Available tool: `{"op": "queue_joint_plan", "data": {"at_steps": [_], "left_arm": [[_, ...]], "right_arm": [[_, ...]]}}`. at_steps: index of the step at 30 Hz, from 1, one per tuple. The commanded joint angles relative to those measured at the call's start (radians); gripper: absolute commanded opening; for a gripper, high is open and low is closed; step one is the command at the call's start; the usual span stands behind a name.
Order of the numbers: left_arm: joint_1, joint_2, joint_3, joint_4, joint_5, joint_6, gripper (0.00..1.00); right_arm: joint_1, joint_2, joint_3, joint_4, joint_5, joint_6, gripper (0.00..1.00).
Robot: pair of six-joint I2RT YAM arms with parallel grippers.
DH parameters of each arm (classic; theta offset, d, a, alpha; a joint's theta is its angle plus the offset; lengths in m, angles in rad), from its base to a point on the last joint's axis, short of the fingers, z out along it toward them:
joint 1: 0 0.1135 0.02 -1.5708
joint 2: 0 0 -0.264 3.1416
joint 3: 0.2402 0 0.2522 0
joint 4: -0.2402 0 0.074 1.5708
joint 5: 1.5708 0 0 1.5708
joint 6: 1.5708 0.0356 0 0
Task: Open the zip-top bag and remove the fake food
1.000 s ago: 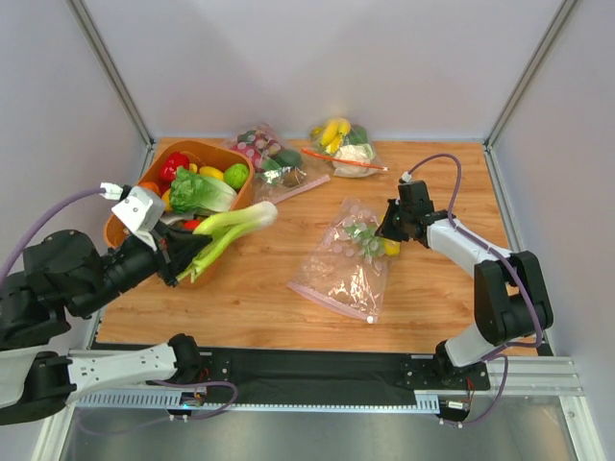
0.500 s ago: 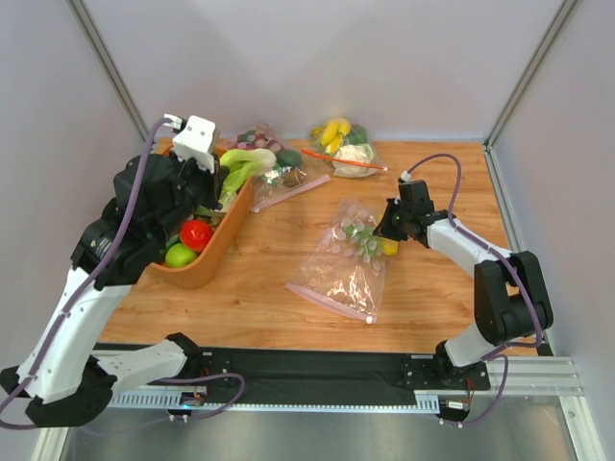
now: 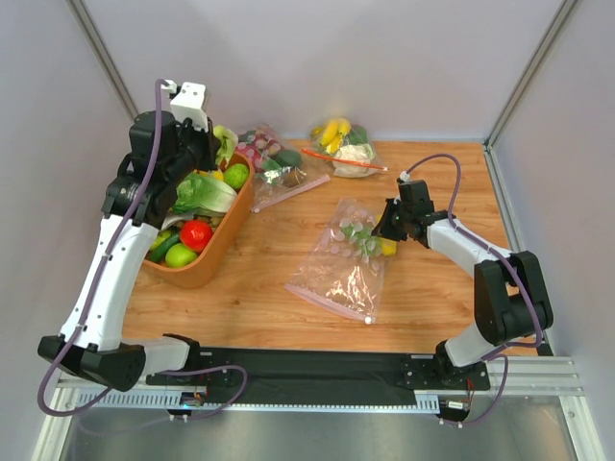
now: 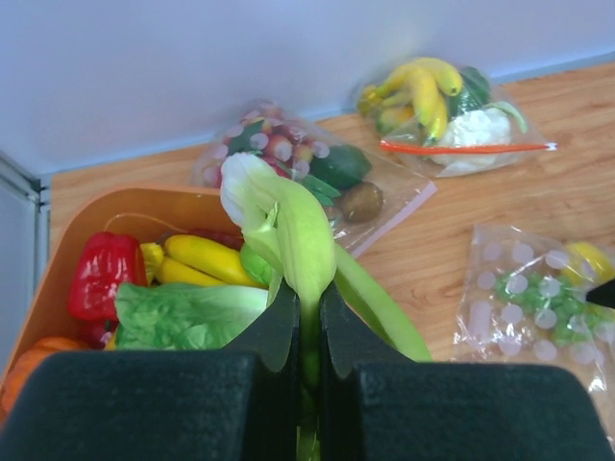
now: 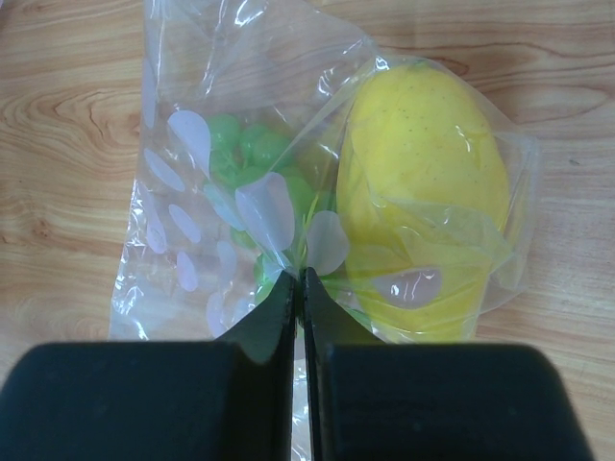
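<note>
The zip-top bag (image 3: 341,274) lies flat in the middle of the table, clear with pale dots. Its pink zip strip faces the near edge. My right gripper (image 3: 386,230) (image 5: 298,279) is shut on a fold of the bag's plastic at its far right end. Inside the bag there, a yellow lemon-like piece (image 5: 423,182) lies next to a small bunch of green grapes (image 5: 255,158). My left gripper (image 3: 207,152) (image 4: 307,293) is shut on the pale-green leafy stalk (image 4: 288,216). It holds the stalk in the air over the far end of the orange basket (image 3: 229,235).
The orange basket (image 4: 120,202) at the left holds ruffled lettuce (image 3: 200,195), a tomato, peppers and other fake produce. Two other clear bags lie at the back: one with dark grapes (image 3: 267,154), one with banana and cauliflower (image 3: 344,146). Walls stand on three sides.
My left arm has swung back and slightly down with the stalk, from the basket's near side to above its far end. The right gripper and the bag have stayed put.
</note>
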Motion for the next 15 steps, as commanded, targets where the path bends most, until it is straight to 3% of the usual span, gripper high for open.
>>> {"op": "queue_joint_plan", "data": {"at_steps": [1, 15], "left_arm": [[0.051, -0.005, 0.039, 0.074, 0.025, -0.011, 0.0], [0.159, -0.033, -0.108, 0.12, -0.047, -0.028, 0.0]], "right_arm": [[-0.004, 0.009, 0.006, 0.049, -0.016, -0.014, 0.0], [-0.004, 0.043, 0.012, 0.056, -0.035, -0.015, 0.0]]}}
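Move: The left hand, celery pinched in its fingers, is high up: the orange bin's middle lies about 11 cm to its left, 4 cm ahead and roughly 31 cm below. The lettuce in the bin is some 6 cm ahead, 7 cm left and 27 cm down; the radish bag is about 14 cm ahead, 8 cm right and 35 cm down. From the right hand, the orange bin lies roughly 38 cm left, 5 cm ahead, about level. The left hand swings about 5 cm left and 3 cm down towards the orange bin, celery still pinched. ##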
